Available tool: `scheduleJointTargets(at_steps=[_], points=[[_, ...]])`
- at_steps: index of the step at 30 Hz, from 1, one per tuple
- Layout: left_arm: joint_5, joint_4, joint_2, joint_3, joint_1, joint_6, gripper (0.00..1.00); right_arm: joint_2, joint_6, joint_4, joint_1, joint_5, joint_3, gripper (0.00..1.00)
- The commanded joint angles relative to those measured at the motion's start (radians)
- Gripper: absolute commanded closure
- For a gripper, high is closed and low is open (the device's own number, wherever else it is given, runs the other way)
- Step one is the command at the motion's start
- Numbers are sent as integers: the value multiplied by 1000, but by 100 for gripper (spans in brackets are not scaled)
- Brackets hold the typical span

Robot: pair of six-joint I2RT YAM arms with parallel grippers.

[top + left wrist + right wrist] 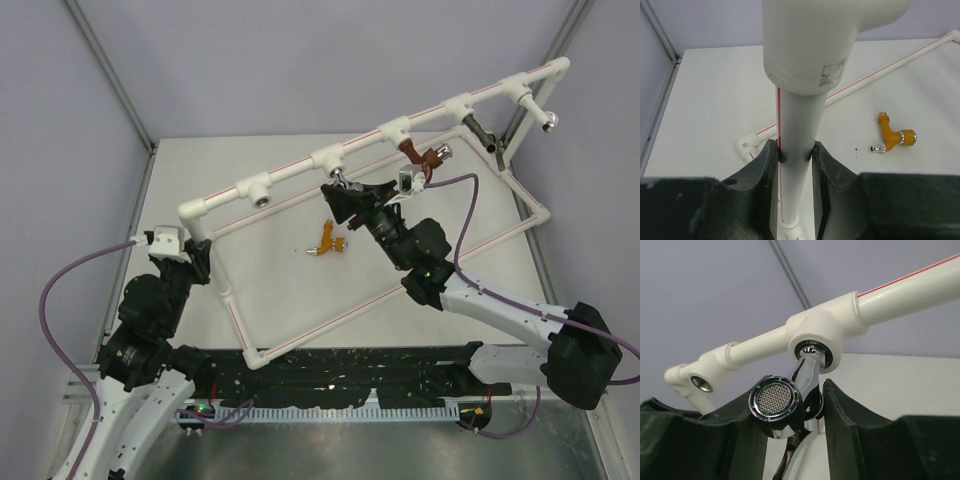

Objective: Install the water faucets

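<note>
The white pipe frame (300,165) stands tilted up off the table. My left gripper (795,150) is shut on the frame's upright corner post (797,115), seen in the top view as left gripper (200,252). A chrome faucet (775,402) has its stem in a tee socket (815,335), spout mesh facing the camera. My right gripper (800,395) is shut around its body, also visible from above as right gripper (345,195). A red-brown faucet (425,156) and a dark grey faucet (482,132) hang from tees further right. An orange-yellow faucet (330,240) lies on the table inside the frame.
An empty tee socket (262,194) sits left of the chrome faucet. A chrome-tipped piece (548,122) hangs from the frame's far right end. The frame's lower rail (330,322) runs in front of the arm bases. Grey walls and corner posts surround the table (260,270).
</note>
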Motion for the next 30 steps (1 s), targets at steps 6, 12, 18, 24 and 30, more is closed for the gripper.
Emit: scheduleJointTargets(at_steps=[6, 12, 18, 24, 30], points=[[18, -77, 11, -13, -3, -11, 100, 4, 613, 395, -60, 107, -10, 54], [21, -76, 14, -13, -3, -11, 100, -169, 160, 46, -62, 82, 1, 27], [26, -77, 23, -12, -3, -11, 100, -291, -473, -469, -62, -115, 196, 18], [24, -76, 23, -12, -4, -11, 100, -245, -1122, -922, 25, -153, 432, 15], [21, -77, 25, -10, -3, -11, 100, -168, -1509, -1064, 153, 33, 484, 14]])
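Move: The right hand has the chrome faucet between its fingers, with the faucet's inlet in a white tee fitting about 4 cm ahead, 3 cm left and 3 cm above. The neighbouring empty tee is some 16 cm to the left and 1 cm back, 3 cm higher; the brown faucet is about 14 cm right and 6 cm ahead, roughly level. From the left hand, the chrome faucet's tee lies around 11 cm ahead, 24 cm right and 10 cm up. The right hand finishes a twist on the chrome faucet of some 20 degrees, clockwise as seen looking along its fingers into the tee, while the left hand keeps its grip on the frame's left upright. The right fingers then open wide and let go, and the hand draws clear of the faucet upward, back and to the right, rising about 13 cm before sinking 3 cm and drifting slightly left again, its wrist rolling back the other way for a fresh grip. ##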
